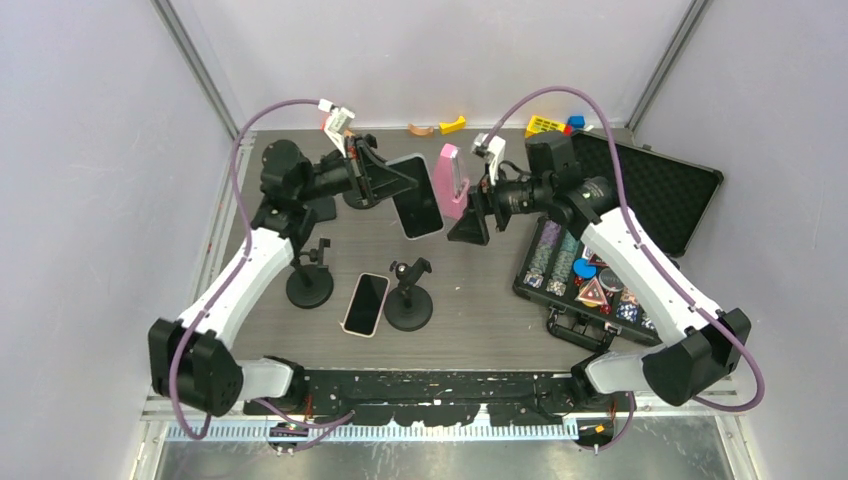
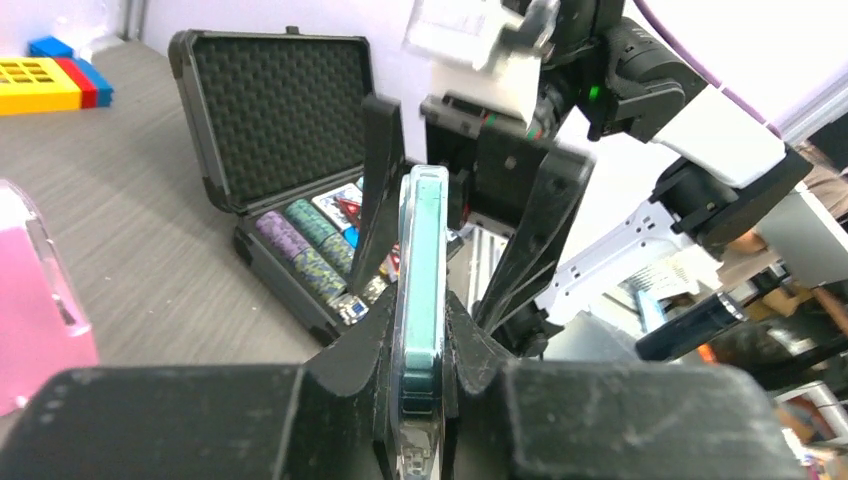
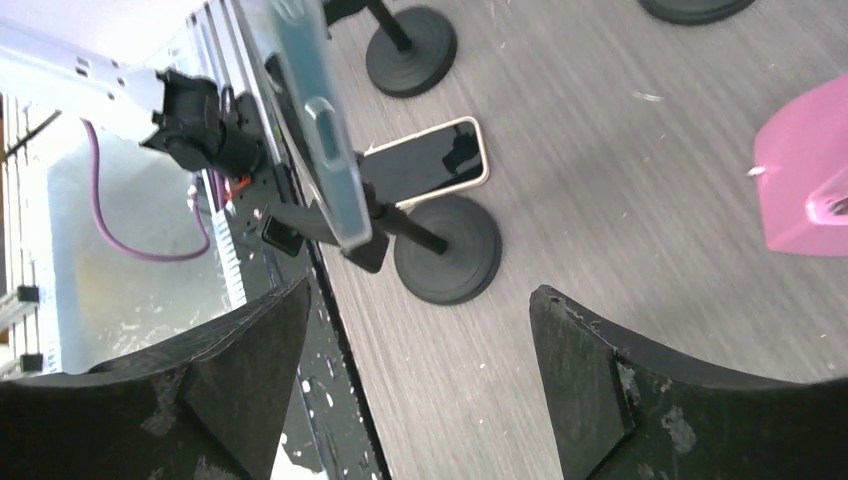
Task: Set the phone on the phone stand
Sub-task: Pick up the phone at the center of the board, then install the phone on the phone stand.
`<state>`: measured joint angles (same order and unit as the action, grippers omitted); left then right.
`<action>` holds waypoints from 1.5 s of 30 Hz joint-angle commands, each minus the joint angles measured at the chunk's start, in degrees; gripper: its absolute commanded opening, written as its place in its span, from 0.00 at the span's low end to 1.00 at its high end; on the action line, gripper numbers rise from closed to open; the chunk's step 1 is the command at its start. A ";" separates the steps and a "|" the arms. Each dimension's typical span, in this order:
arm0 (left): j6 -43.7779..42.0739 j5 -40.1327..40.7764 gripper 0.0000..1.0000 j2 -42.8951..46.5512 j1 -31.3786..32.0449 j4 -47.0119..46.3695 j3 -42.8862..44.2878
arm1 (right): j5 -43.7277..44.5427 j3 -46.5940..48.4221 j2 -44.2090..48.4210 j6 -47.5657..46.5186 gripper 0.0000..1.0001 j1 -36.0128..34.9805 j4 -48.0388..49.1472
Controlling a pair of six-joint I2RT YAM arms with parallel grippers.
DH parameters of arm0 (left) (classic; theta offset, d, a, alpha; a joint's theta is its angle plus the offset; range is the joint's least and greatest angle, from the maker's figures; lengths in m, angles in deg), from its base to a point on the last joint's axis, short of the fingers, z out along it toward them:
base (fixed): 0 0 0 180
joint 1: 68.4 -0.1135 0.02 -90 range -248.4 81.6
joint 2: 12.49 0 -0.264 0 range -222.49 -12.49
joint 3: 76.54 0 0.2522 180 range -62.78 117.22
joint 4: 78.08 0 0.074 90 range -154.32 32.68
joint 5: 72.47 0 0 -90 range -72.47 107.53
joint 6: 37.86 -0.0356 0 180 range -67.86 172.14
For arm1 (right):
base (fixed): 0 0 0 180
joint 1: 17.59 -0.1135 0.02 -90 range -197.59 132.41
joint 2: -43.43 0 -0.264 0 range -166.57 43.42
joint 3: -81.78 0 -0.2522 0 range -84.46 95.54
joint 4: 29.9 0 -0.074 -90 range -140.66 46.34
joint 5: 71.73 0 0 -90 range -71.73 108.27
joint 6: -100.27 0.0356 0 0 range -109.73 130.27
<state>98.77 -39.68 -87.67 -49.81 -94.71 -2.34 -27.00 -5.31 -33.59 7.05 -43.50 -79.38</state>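
A phone (image 1: 418, 208) with a dark screen and teal edge hangs above the table's middle, and my left gripper (image 1: 398, 186) is shut on its left end. In the left wrist view the phone's teal edge (image 2: 420, 250) is pinched between my left gripper (image 2: 420, 310). My right gripper (image 1: 473, 212) stands open just right of the phone without touching it; its fingers (image 2: 540, 230) are clear of the phone's far end. The right gripper (image 3: 420, 295) is empty, with the phone (image 3: 315, 120) beyond it. A black phone stand (image 1: 408, 300) on a round base sits below.
A second phone (image 1: 366, 303) lies flat beside that stand. Another stand (image 1: 310, 285) is to its left. A pink upright object (image 1: 450, 180) sits behind the grippers. An open black case (image 1: 600, 270) of poker chips lies at the right. Small coloured toys line the back edge.
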 commanded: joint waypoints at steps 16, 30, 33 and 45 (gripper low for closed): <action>-38.54 13.14 0.00 17.10 -2.94 60.45 18.70 | 24.40 -6.40 -1.06 -11.68 0.57 -21.42 1.84; -39.42 10.28 0.00 18.92 -2.94 61.82 16.79 | 27.75 -4.73 -3.67 -10.86 0.40 -23.72 2.92; -39.42 10.10 0.00 19.09 -2.94 61.51 16.34 | 28.38 -4.35 -3.67 -10.84 0.38 -23.75 2.83; -39.51 9.43 0.00 19.06 -2.94 61.07 15.95 | 27.25 -1.73 -5.13 -11.07 0.36 -24.67 1.05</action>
<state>59.32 -28.20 -70.23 -52.41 -30.56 13.27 0.65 -10.16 -38.35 -3.44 -67.37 -79.08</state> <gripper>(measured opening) 0.150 0.367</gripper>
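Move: The clamp of the front stand lies roughly 6 cm back, 10 cm left and 12 cm below the open, empty right hand. The pink metronome stands some 18 cm ahead of this hand, 3 cm left and 18 cm lower; the pink-framed phone lies flat about 5 cm back, 20 cm left and 26 cm lower. From the left hand, already holding the black phone, the clamp is about 8 cm back, straight below sideways and 20 cm lower. Down some 9 cm, and left and back by about 5 cm each, the right hand swings to the near end of the front stand's clamp, its fingers tipping further down and closing from wide to about a third open. Meanwhile the left hand keeps its pinch on the black phone's edge, arcs up and over to the left and back, sinks again to its old height and waits, fingers tilted some 25 degrees further down. ##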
